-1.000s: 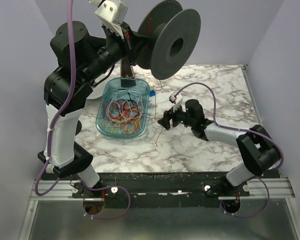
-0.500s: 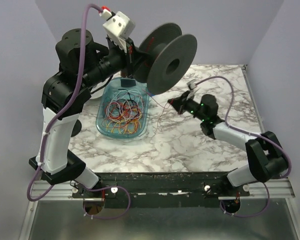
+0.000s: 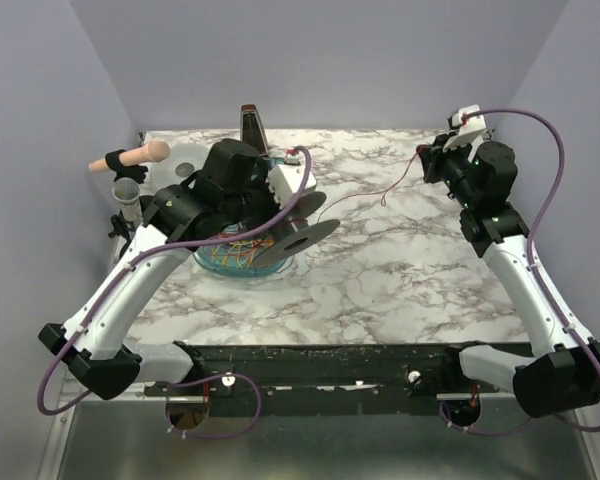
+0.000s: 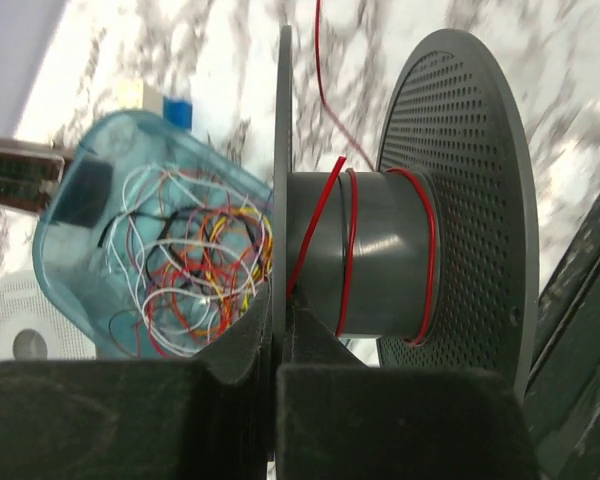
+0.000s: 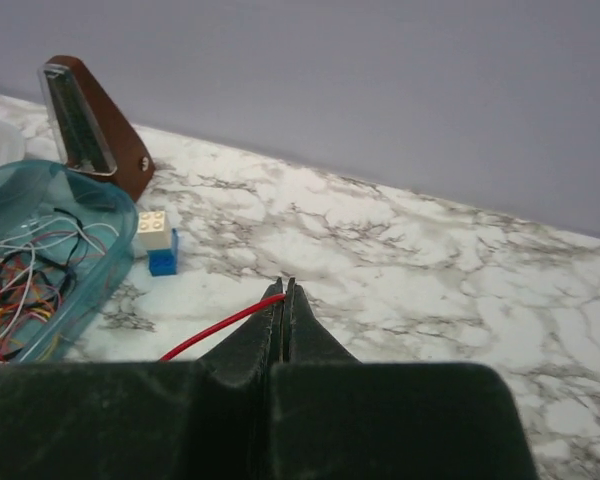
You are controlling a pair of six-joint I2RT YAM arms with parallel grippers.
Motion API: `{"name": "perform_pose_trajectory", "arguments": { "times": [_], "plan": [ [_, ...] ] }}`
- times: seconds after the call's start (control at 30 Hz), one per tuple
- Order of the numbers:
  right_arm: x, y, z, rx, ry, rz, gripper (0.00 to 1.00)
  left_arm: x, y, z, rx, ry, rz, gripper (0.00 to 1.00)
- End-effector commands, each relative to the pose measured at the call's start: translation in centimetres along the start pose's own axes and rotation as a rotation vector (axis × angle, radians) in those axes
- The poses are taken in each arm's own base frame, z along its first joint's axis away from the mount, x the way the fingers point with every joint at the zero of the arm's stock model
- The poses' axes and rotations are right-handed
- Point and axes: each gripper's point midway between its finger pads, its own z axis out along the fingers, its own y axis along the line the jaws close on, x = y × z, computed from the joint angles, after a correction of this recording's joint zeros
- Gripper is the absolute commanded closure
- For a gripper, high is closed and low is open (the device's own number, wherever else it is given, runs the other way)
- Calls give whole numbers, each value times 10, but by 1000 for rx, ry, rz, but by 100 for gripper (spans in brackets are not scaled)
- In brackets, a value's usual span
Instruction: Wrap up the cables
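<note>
My left gripper (image 4: 278,322) is shut on one thin flange of the black spool (image 4: 460,200), which it holds well above the blue tray (image 3: 208,262). A red cable (image 4: 348,250) makes a few turns round the spool's grey hub. From the spool (image 3: 298,238) this red cable (image 3: 385,197) runs right across the marble to my right gripper (image 3: 427,162) at the far right. There the right gripper (image 5: 285,290) is shut on the cable's end (image 5: 220,322). A tangle of red, yellow and white cables (image 4: 195,270) lies in the tray.
A brown wedge-shaped stand (image 5: 90,125) rises behind the tray, with a white-and-blue block (image 5: 156,240) beside it. At the far left are a white disc (image 3: 180,160), a small cup (image 3: 127,196) and a pink-tipped handle (image 3: 130,158). Purple walls close in the table.
The left arm has brought the spool down from high up but still well above the tray. The right gripper has shut on the red cable and swung to the far right, drawing it out.
</note>
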Motion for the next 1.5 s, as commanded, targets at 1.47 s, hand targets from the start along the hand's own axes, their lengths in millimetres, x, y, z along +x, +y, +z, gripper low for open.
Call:
{"name": "perform_pose_trajectory", "arguments": {
  "times": [1.47],
  "plan": [
    [52,265,-101,-804,240,472,99,-246,178,46,-337,-792,-497,100]
  ]
}}
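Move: The left hand grips the spool by one flange's rim, the spool's middle about 4 cm to its right and 6 cm below; the red cable in the right fingers is some 14 cm ahead, 28 cm right, about level. From the right hand, the spool lies about 15 cm back, 25 cm left and 5 cm lower. The blue bin is roughly 8 cm ahead and 40 cm left of the right hand, the toy bricks 19 cm ahead and 25 cm left, both some 30 cm down. Keeping its grip on the flange, the left hand dips about 8 cm, then carries the spool forward and to the right, lifting at the end, while its wrist turns counter-clockwise and its fingers swing up some 35 degrees. The right hand keeps the red cable pinched and draws it back and left in an arc, about 25 cm in all, rising past the spool's right side and sinking again behind it as the wrist turns some 45 degrees counter-clockwise. ##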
